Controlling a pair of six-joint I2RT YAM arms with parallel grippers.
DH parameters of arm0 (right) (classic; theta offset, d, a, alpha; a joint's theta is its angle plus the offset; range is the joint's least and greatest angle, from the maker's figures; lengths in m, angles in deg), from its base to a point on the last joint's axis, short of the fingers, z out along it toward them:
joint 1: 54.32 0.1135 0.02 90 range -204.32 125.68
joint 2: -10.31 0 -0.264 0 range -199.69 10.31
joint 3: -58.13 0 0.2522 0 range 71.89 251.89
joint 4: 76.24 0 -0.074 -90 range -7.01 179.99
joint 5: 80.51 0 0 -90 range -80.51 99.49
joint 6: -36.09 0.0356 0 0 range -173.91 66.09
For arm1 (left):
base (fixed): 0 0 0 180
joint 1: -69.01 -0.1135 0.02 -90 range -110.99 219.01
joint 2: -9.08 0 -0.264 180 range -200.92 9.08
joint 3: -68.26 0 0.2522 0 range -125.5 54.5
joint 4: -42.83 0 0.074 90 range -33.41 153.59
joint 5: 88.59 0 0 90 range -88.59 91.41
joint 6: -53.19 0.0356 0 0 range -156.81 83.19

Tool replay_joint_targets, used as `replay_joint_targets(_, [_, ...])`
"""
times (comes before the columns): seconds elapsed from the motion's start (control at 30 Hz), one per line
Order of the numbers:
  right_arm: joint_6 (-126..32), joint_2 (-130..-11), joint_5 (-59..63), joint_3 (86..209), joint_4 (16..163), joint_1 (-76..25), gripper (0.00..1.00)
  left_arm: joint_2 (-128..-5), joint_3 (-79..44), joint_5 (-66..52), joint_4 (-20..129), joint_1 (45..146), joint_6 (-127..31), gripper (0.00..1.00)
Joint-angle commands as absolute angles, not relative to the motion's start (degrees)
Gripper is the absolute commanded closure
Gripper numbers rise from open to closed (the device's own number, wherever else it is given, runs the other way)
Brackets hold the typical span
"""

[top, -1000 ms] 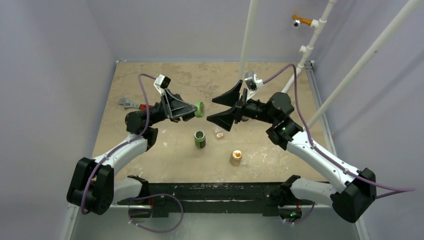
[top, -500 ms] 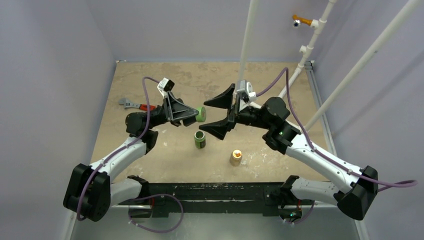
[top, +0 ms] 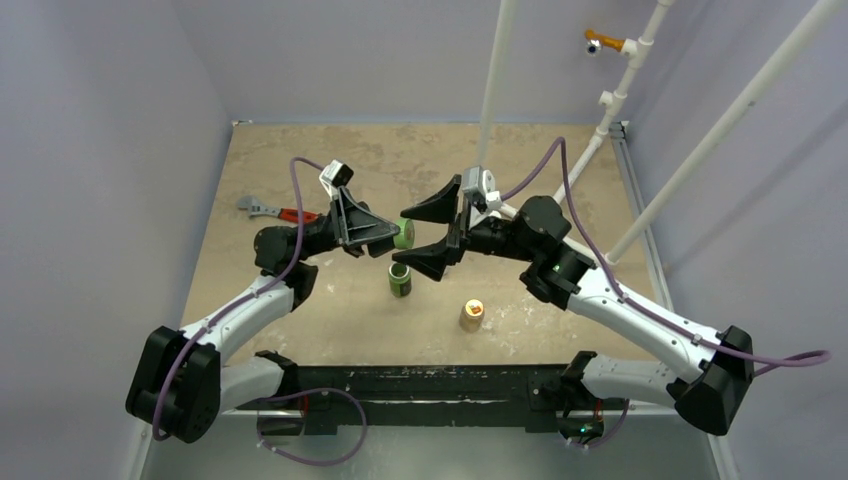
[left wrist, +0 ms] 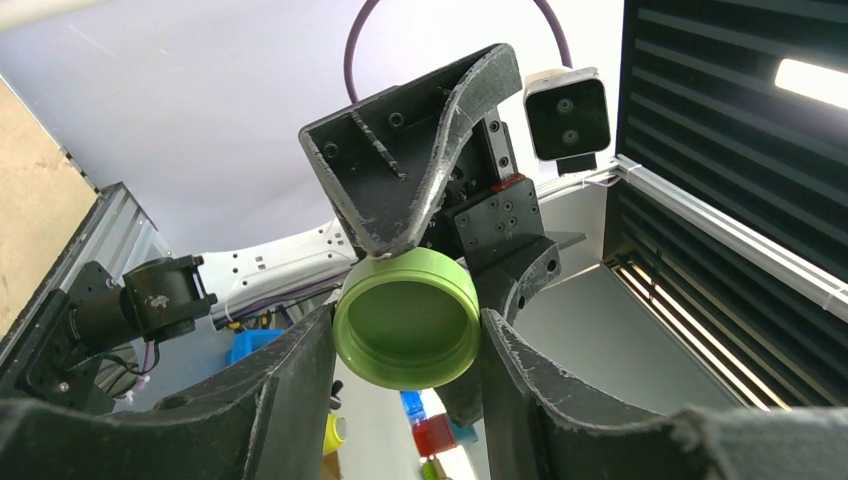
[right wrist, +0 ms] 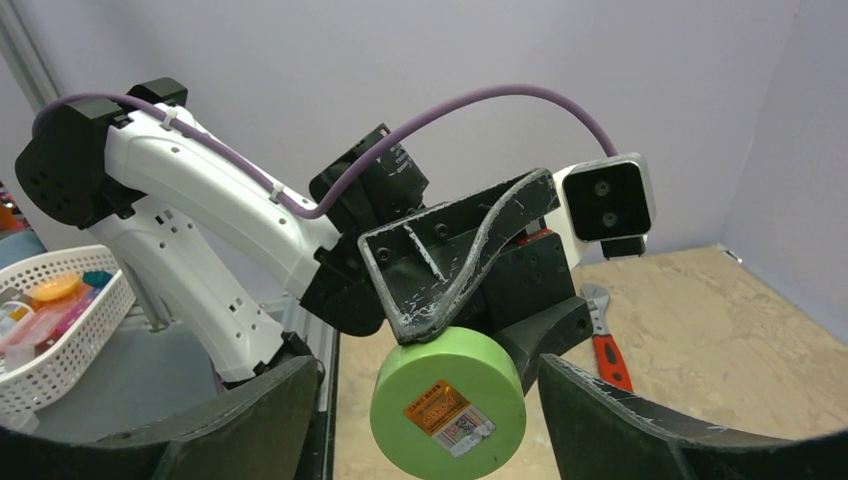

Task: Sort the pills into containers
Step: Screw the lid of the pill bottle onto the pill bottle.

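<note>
My left gripper is shut on a green bottle cap and holds it in the air on its side, hollow side towards the left wrist camera. The cap's stickered top faces the right wrist camera. My right gripper is open, with one finger on each side of the cap and a gap to it on both sides. The uncapped green bottle stands on the table just below. No pills show in any view.
A tan-orange bottle stands near the front, right of the green one. A red-handled wrench lies at the left of the table. White poles rise at the back and right. A white basket sits off the table.
My right gripper has moved left until its fingers stand on both sides of the cap, and they have narrowed a little. The left gripper has held nearly still with the cap.
</note>
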State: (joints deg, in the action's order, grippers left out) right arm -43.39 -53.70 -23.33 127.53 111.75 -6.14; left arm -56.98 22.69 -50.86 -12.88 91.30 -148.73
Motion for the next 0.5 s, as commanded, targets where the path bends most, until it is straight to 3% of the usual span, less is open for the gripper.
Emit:
replay_joint_targets(0.0, [-45.41,-53.93,-21.4,130.28,111.08,-5.71,0.24,-55.94,22.71,-50.38,-14.34,91.51,-150.02,0.85])
replay_joint_targets(0.47, [-45.68,-53.83,-20.45,130.59,109.28,-5.63,0.57,-55.43,22.4,-50.28,-13.78,91.51,-149.5,0.86])
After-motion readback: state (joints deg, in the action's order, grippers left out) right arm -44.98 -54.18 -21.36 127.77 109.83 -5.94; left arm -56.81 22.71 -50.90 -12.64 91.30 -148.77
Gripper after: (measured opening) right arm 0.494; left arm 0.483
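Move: The green lid, still pinched in the left fingers, is almost between the right hand's open pads, about 1 cm ahead of the right hand point and 1 cm below it. From the left hand point the lid is some 2 cm to the right and 1 cm up. The open green pill bottle stands some 30 cm below the right hand, about 4 cm ahead and 2 cm to its left; the tan bottle is about 3 cm back and 13 cm to that hand's right, equally low. Closing around the green lid from the right, the right fingers go from nearly wide open to about half open, one pad ahead of the lid and one behind it, until they meet its sides. Meanwhile the right hand settles roughly 1 cm down and a little forward to centre on the lid, hardly turning; the left hand stays still and keeps its hold. ##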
